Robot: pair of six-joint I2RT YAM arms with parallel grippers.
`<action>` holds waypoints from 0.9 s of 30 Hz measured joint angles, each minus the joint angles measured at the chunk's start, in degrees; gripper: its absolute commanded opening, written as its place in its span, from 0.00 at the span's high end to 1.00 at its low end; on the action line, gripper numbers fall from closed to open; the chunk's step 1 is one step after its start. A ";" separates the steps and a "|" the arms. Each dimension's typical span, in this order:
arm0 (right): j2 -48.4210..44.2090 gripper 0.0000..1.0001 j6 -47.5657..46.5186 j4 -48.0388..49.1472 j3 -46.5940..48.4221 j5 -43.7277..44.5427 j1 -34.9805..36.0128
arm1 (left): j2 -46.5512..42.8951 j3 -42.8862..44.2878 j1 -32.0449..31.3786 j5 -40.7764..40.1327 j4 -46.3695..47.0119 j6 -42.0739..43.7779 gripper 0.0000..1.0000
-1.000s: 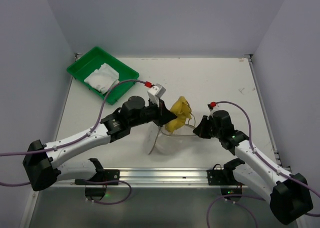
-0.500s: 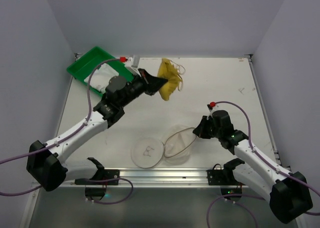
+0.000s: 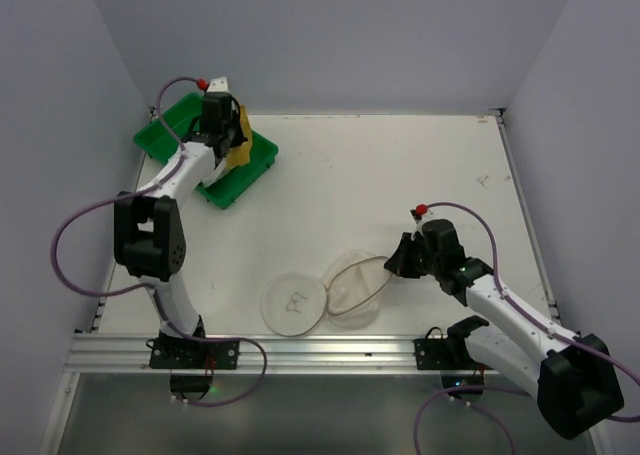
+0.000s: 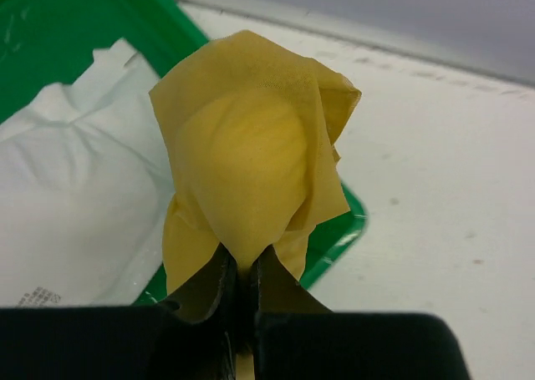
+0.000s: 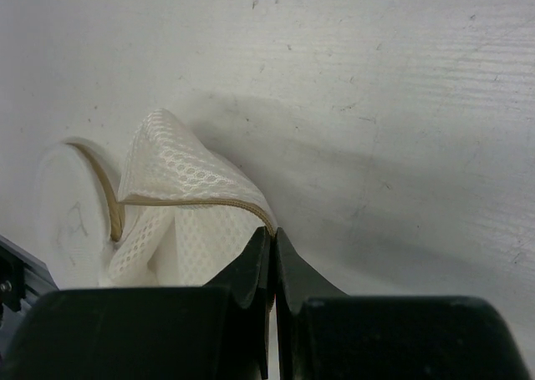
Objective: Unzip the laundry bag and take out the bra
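The yellow bra (image 4: 251, 163) hangs from my left gripper (image 4: 244, 267), which is shut on its fabric. In the top view the bra (image 3: 238, 140) and left gripper (image 3: 226, 133) are over the right part of the green tray (image 3: 160, 135) at the back left. The cream mesh laundry bag (image 3: 352, 285) lies open near the front, its round lid (image 3: 294, 303) with the bra drawing flat beside it. My right gripper (image 3: 402, 257) is shut on the bag's zipped rim (image 5: 201, 200), at the bag's right edge (image 5: 271, 230).
White folded cloth (image 4: 67, 196) lies in the green tray (image 4: 338, 238). The back and side walls stand close around the white table. A metal rail (image 3: 320, 353) runs along the near edge.
My left arm has swung the bra from above the bag, back and to the left, until it hangs over the green tray. The bag has slumped and its lid lies flat. The right gripper has stayed in place.
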 measured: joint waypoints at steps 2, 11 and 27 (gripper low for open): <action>0.98 1.00 -0.22 0.04 0.07 -0.15 0.00 | 6.05 1.55 1.70 0.04 -1.53 1.62 1.00; 1.64 1.00 -0.83 0.15 0.33 -1.09 0.00 | 25.46 12.57 6.12 1.62 -8.98 6.43 0.77; 1.57 1.00 -1.36 0.44 2.34 -1.29 0.00 | -4.61 5.40 4.04 11.04 -11.91 2.23 0.02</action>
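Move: The left hand still holds the yellow garment, about 21 cm up over the green bin's right-hand end; the spot for it there lies some 3 cm ahead, 5 cm to the left and 19 cm below. The white garment already lies in the bin, about 4 cm ahead, 14 cm left and 18 cm below the hand. For the right hand, pinching the laundry bag's edge, that spot is roughly 34 cm ahead, 45 cm left and 5 cm lower. Straight down for the most part, the left hand plunges about 17 cm into the bin's right-hand end, easing a little left and forward and tipping its fingers some 20 degrees further down. Low in the bin, the fingers open wide and let go of the yellow garment; the empty hand then climbs quickly to above its starting height, levelling its tip and drawing back and right. ##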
